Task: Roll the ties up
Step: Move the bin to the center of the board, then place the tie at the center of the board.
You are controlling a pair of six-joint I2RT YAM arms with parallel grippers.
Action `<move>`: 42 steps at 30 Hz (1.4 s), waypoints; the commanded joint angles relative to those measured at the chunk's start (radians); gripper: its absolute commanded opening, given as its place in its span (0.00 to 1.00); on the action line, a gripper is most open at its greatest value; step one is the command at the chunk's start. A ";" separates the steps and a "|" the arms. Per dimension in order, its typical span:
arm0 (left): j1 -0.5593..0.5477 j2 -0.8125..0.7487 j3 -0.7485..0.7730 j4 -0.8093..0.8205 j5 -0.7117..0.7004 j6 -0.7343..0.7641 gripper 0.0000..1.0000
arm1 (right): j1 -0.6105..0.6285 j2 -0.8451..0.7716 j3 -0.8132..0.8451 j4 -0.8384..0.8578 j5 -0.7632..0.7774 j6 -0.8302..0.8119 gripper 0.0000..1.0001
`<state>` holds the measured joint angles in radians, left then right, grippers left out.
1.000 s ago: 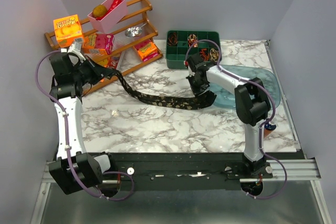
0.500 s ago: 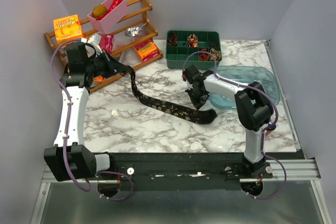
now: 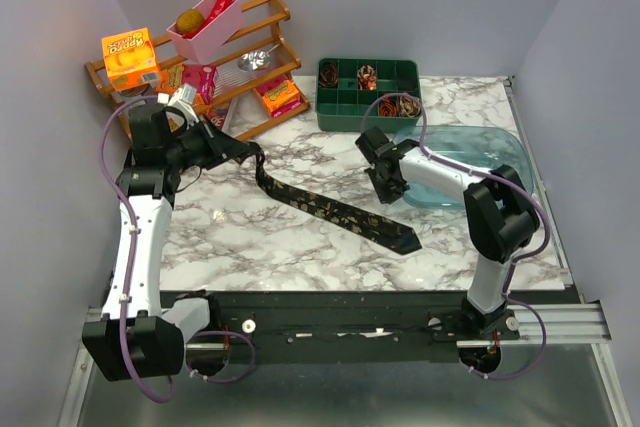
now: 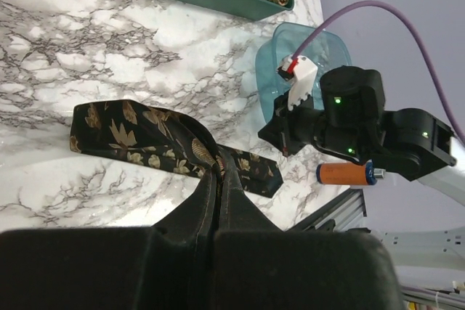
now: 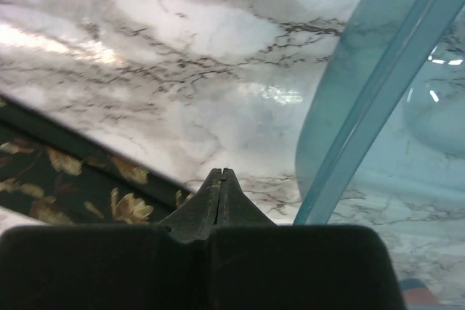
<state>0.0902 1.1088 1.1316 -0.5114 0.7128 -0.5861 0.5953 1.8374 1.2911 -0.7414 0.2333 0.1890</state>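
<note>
A dark tie with a tan-gold flower pattern lies straight and diagonal on the marble table, its wide pointed tip near the front. My left gripper is shut on its narrow end at the left. In the left wrist view the tie bunches into folds where it enters the left gripper. My right gripper is shut and holds nothing. It hovers above the marble beside the tie's wide part. In the right wrist view the right gripper has the tie at its lower left. Small coiled ties sit in the green tray.
The green divided tray stands at the back centre. A clear blue tray lies right of my right gripper, its rim close to the fingertips. A wooden rack with boxes and a pink bin fills the back left.
My left gripper swung inward with the narrow end. The tie went from a sagging curve to a straight diagonal, and its wide tip slid toward the front. My right gripper shifted slightly right, off the tie.
</note>
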 commanded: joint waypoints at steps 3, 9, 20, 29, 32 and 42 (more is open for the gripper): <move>-0.001 -0.040 -0.033 0.034 0.042 -0.029 0.00 | -0.005 0.101 0.031 -0.007 0.175 0.021 0.01; -0.003 -0.046 -0.064 0.068 0.060 -0.046 0.00 | -0.040 0.129 0.059 0.004 0.198 0.014 0.01; -0.003 -0.035 -0.084 0.099 0.080 -0.057 0.00 | -0.049 0.112 0.102 0.037 0.111 -0.046 0.01; -0.006 -0.020 -0.085 0.088 0.063 -0.034 0.00 | 0.061 -0.050 0.011 0.111 -0.095 0.010 0.01; -0.004 -0.010 -0.089 0.099 0.066 -0.037 0.00 | 0.112 -0.047 0.028 0.122 -0.130 0.024 0.01; -0.004 0.003 -0.081 0.129 0.079 -0.060 0.00 | 0.204 0.118 0.097 0.140 -0.170 0.032 0.01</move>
<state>0.0895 1.1110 1.0504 -0.4114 0.7570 -0.6342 0.7811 1.8992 1.3540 -0.6147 0.1024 0.2092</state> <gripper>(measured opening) 0.028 0.010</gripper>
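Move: From the right hand, the middle of the tie lies about 11 cm left and 4 cm back, some 3 cm lower. The bin's middle is roughly 18 cm to that hand's right and 7 cm ahead, its left rim close beside the fingers; the green organizer stands about 24 cm ahead and 4 cm left. From the left hand, which still holds the narrow end up, the tie's middle is about 18 cm right, 13 cm back and 23 cm below. Right hand goes 5 cm forward-right against the bin, then about 15 cm left and back over the tie. ##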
